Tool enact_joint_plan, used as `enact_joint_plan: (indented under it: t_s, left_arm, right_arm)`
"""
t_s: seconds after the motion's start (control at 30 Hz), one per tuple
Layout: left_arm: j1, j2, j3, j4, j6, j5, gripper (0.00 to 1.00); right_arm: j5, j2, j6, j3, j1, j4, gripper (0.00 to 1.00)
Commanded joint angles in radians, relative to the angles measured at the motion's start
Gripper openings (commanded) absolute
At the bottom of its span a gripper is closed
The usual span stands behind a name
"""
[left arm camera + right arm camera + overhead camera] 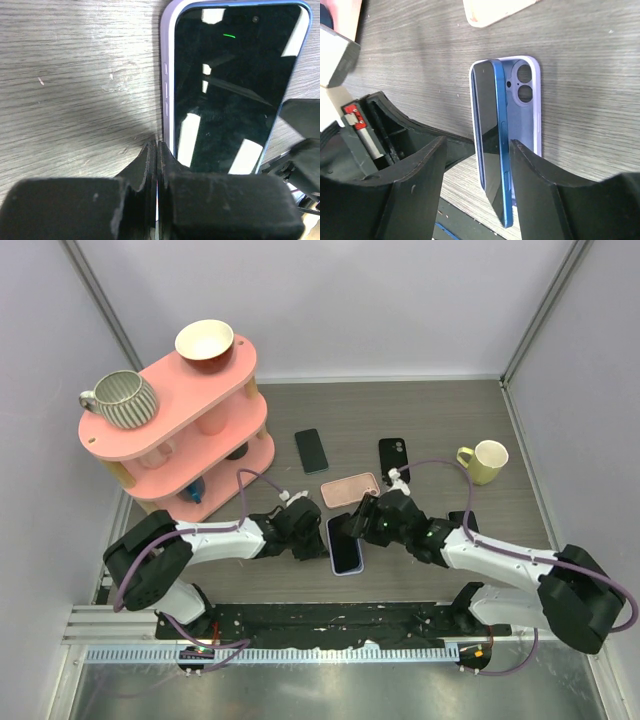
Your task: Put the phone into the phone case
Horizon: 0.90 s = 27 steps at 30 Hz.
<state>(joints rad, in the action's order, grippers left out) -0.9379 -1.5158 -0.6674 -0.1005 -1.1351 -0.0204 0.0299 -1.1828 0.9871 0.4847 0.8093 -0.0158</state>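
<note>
The blue phone (495, 150) stands tilted in the lavender phone case (525, 107). Its left long edge sits in the case and its right edge is lifted off it. My right gripper (477, 142) is open around the raised phone, with the right finger (545, 190) close beside the blue edge and the left finger well apart. In the top view, phone and case (345, 543) lie between both grippers. My left gripper (157, 146) is shut with nothing between its fingers, its tips against the case's left rim (167, 75) beside the dark screen (230, 90).
A peach case (350, 489), a dark phone (311, 450) and a black phone (393, 458) lie behind the work spot. A yellow mug (485, 461) stands at the right. A pink tiered shelf (180, 430) with cups fills the back left.
</note>
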Motion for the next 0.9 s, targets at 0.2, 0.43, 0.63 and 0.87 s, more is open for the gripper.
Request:
enact_joint_plan:
  t_s: [0.2, 0.43, 0.63, 0.87]
  left_arm:
    - [-0.007, 0.058, -0.032, -0.11, 0.023, 0.056, 0.0]
    - [-0.007, 0.054, -0.096, -0.176, 0.063, 0.086, 0.23]
    - [-0.002, 0.048, -0.11, -0.127, 0.087, 0.079, 0.41]
    - [0.005, 0.008, -0.127, -0.1, 0.11, 0.069, 0.38]
  right_arm:
    - [0.082, 0.077, -0.163, 0.127, -0.038, 0.26, 0.61]
    - [-0.016, 0.014, -0.263, 0.106, -0.078, 0.22, 0.52]
    - [-0.13, -0.029, -0.269, 0.054, -0.09, 0.096, 0.43]
    - [-0.113, -0.098, -0.278, 0.042, -0.091, 0.07, 0.3]
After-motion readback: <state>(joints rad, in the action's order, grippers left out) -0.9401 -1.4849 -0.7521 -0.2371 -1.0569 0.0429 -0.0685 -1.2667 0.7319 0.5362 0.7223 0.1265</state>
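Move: The right hand is open over the blue-edged phone, whose left edge already sits in the purple case while its right edge stands tilted up between the fingers; the phone's middle lies about level ahead, 2 cm to the left and some 4 cm below. The pink case is roughly 14 cm ahead, 1 cm left and 5 cm below. From the left hand, shut against the purple case's left wall, the phone's middle is about 2 cm ahead, 5 cm right and near its height. The right hand first lifts about 2 cm clear of the phone's raised edge while shifting some 3 cm to the right, then sinks about 5 cm beside the right long edge of phone and case, rolling and turning roughly 10 degrees each and narrowing its open fingers to about a third. The left hand backs about 1.5 cm to the left, off the case's left wall, then opens to about two fifths as it rises nearly 2 cm and edges forward. ##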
